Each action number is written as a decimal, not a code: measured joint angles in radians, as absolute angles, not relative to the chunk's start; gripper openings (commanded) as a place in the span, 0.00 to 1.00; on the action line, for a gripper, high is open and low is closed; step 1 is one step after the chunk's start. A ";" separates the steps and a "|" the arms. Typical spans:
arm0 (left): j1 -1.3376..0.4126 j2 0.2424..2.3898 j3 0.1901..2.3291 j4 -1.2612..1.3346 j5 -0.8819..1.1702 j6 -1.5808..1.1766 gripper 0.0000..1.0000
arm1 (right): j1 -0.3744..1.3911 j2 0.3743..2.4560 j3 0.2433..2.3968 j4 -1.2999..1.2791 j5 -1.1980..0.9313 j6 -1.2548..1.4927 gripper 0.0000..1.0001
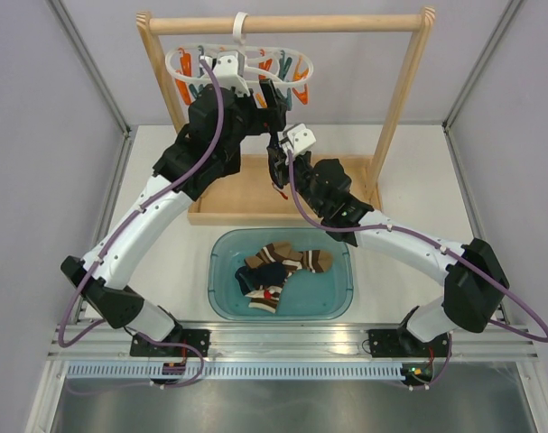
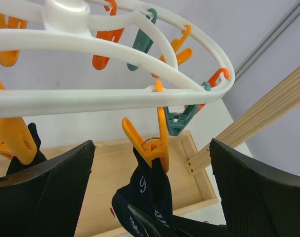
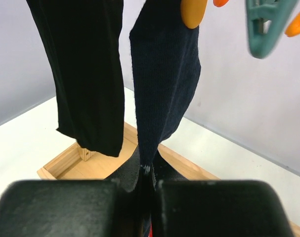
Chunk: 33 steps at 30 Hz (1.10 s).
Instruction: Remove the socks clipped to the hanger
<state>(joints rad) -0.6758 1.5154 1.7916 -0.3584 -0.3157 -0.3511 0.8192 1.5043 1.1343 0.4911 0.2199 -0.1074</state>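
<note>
The white ring hanger (image 1: pixel 242 65) hangs from the wooden rail, with orange and teal pegs. In the left wrist view an orange peg (image 2: pixel 157 145) under the ring (image 2: pixel 115 94) grips a dark navy sock (image 2: pixel 150 190). My left gripper (image 2: pixel 152 197) stands wide open, one finger (image 2: pixel 46 192) on each side of that sock, without touching it. My right gripper (image 3: pixel 149 185) is shut on the sock's (image 3: pixel 164 84) lower end, just below the hanger (image 1: pixel 277 167). A second dark piece (image 3: pixel 85 74) hangs to the left; whether it is a sock or a finger I cannot tell.
A teal bin (image 1: pixel 224 298) near the table's front holds several striped and dark socks (image 1: pixel 278 266). The wooden rail frame (image 1: pixel 283 24) stands on a wooden base tray (image 1: pixel 246 194) at the back. Grey walls close in both sides.
</note>
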 measured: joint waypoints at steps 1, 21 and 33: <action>-0.676 1.520 1.800 -0.358 -0.319 -0.351 1.00 | 0.820 1.504 1.134 0.491 0.220 -0.107 0.02; -0.673 1.576 1.841 -0.357 -0.331 -0.355 0.13 | 0.823 1.478 1.101 0.490 0.220 -0.110 0.02; -0.672 1.576 1.845 -0.357 -0.326 -0.355 0.02 | 0.823 1.478 1.087 0.485 0.220 -0.110 0.02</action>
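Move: The orange clip holding the dark-blue sock stands between the left hand's open fingers, about 2 cm ahead and 1 cm right, nearly level with them. A teal clip hangs about 3 cm to its right and 1 cm farther out; the orange clip of the black sock hangs some 9 cm to its left and about 1 cm nearer. From the right hand, already pinching that dark-blue sock lower down, its clip is about 11 cm up, 3 cm ahead and 1 cm left. Forward and slightly to the right, by only about 1.5 cm, the left hand eases onto the orange clip, bobbing up and back down a little, and closes its wide-open fingers until they pinch the clip's handles together; then it holds there, still squeezing. The right hand keeps its pinch on the dark-blue sock, draws back slightly, then sinks about 1 cm away from the clip. ##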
